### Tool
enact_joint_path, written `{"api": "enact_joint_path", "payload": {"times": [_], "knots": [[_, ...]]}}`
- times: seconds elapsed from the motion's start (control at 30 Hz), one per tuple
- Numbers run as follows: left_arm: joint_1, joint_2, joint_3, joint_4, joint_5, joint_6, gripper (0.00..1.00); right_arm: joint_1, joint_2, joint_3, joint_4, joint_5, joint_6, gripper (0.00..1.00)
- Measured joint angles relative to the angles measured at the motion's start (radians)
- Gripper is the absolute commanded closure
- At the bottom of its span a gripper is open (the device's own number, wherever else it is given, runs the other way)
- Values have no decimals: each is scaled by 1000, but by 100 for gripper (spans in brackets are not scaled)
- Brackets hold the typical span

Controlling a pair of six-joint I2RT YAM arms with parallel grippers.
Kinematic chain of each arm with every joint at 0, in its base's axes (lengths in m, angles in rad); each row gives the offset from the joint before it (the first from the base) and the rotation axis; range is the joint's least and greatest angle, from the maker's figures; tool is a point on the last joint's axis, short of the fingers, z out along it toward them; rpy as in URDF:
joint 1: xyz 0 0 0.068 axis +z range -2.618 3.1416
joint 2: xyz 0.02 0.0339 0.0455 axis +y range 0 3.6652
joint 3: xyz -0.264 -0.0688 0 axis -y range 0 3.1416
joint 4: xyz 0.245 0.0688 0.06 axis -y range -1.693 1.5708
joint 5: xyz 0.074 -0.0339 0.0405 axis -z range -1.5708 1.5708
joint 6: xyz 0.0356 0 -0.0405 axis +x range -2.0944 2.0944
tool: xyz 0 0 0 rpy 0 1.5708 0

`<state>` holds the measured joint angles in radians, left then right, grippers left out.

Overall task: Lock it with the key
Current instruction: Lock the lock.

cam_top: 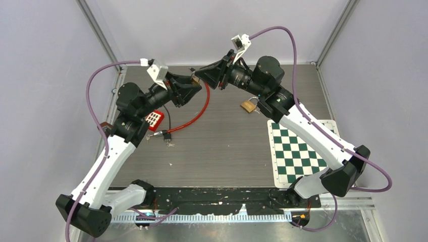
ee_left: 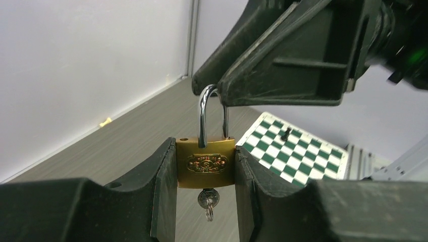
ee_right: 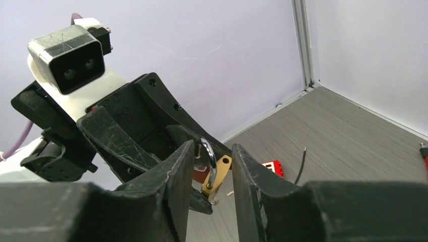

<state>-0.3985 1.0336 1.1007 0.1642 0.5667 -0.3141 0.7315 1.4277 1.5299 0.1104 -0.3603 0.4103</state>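
Note:
A brass padlock hangs in the air over the back of the table, and my left gripper is shut on its body. A small key with a ring sticks out of its underside. The steel shackle stands up with one hole in the body's top left empty. My right gripper is open around the shackle, with a gap on its right side. In the top view the two grippers meet tip to tip at the padlock.
A second brass padlock lies on the table under the right arm. A red cable curves below the grippers, with a red block by the left arm. A green chessboard mat lies at the right.

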Motion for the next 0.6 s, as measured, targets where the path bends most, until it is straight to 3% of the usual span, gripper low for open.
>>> {"api": "enact_joint_path", "payload": {"times": [0.4, 0.6], "knots": [[0, -22, 7, -152, 29, 179, 100, -1, 19, 132, -189, -105, -58, 38], [-1, -35, 8, -158, 88, 215, 100, -1, 56, 195, -330, -171, -123, 44]]}}
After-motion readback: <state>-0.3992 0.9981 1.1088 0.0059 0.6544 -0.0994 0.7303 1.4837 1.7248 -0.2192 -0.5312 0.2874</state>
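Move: The small brass padlock is already held upright between my left finger pads, barely 1 cm ahead and to the right of my left hand point. From my right hand its middle lies about 4 cm down, 1 cm back and 1 cm left. Roughly 43 cm below my left hand on the table, the large padlock lies 21 cm right and 9 cm ahead, the red keypad 23 cm left and 3 cm ahead. I spread my right fingers from about a third to well over half open around the top of the shackle. The right hand draws back some 2.5 cm and dips a little late on, its wrist rolling and swinging counter-clockwise. My left hand keeps its grip on the small padlock, sinks about 2 cm with a roll of some 10 degrees, then also eases back. ##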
